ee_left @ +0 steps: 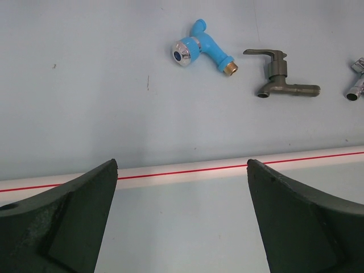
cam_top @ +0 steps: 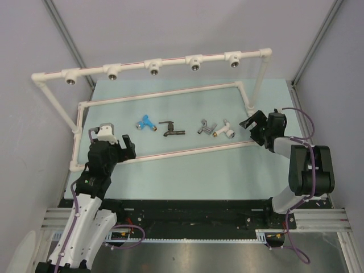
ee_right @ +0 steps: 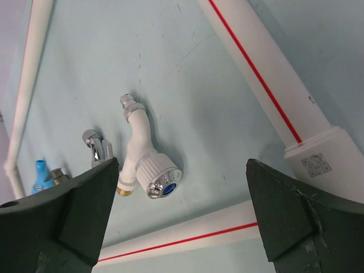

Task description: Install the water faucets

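Four water faucets lie in a row on the pale green table inside the white pipe frame: blue [cam_top: 147,122] [ee_left: 202,50], dark brown [cam_top: 170,129] [ee_left: 281,75], silver-grey [cam_top: 205,127] [ee_left: 356,82] [ee_right: 98,148] and white [cam_top: 225,130] [ee_right: 145,165]. My left gripper [cam_top: 120,143] [ee_left: 182,170] hovers open over the frame's near pipe [ee_left: 187,169], short of the blue faucet. Beside the white faucet, to its right, my right gripper [cam_top: 253,126] [ee_right: 182,168] stands open. Neither holds anything.
A raised white pipe rail [cam_top: 170,65] with several forward-facing metal sockets spans the back. A vertical post [cam_top: 259,79] [ee_right: 273,85] of the frame stands next to my right gripper. Grey walls close in on both sides.
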Controlling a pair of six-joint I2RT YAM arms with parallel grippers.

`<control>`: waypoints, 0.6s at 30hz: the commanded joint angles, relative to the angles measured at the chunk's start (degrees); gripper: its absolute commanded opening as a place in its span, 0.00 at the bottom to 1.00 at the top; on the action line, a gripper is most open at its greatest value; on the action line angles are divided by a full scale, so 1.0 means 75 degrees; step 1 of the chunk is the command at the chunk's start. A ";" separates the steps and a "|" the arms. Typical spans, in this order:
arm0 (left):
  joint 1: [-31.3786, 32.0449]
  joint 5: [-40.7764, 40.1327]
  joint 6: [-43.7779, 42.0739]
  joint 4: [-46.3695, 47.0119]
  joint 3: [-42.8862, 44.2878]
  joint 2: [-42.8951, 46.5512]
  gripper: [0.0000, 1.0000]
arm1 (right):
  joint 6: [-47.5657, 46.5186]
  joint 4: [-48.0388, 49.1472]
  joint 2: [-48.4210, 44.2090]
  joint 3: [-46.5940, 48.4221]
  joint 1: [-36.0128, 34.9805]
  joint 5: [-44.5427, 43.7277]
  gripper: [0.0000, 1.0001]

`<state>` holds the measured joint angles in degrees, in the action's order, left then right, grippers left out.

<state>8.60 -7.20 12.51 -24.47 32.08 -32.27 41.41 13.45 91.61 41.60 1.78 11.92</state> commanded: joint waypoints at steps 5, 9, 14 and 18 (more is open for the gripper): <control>-0.0069 0.0877 -0.0215 0.0274 0.0048 -0.0138 1.00 | 0.0127 -0.0962 0.0066 0.0066 0.1414 -0.1261 1.00; -0.0057 0.1627 -0.0355 0.0414 0.0001 -0.0407 1.00 | 0.0104 -0.0810 -0.0074 0.0054 0.1754 -0.1565 1.00; -0.0022 0.2750 -0.0426 0.0754 -0.0034 -0.0969 1.00 | -0.0118 -0.0669 -0.0203 0.0148 0.1848 -0.1590 1.00; 0.0516 0.3000 -0.0741 0.0603 0.0281 -0.2163 1.00 | -0.0329 -0.0481 -0.0274 0.0136 0.1685 -0.1473 1.00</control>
<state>9.52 9.85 10.26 -20.91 31.99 -42.74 42.96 11.49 90.96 42.28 14.59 5.93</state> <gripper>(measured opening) 0.996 0.993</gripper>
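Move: The pipe rack's front right corner fitting lies about 4 cm to the right of the right hand, some 2 cm back and 2 cm lower, beside its right finger; the foot of the right post is roughly 16 cm ahead. Inside the rack the white faucet lies about 11 cm left and 5 cm ahead, the grey faucet some 20 cm left and 6 cm ahead. From the left hand that corner is about 60 cm right, 12 cm ahead and 12 cm down. The rack's front right corner is pushed to the robot's right by the right hand, whose right finger stays against it from the inner side, fingers wide open; the hand travels about 11 cm at a level height, easing off at the end, while turning some 20 degrees clockwise. The open left hand, held above the front pipe, swings 5 cm right and sinks about half that, also turning clockwise. ##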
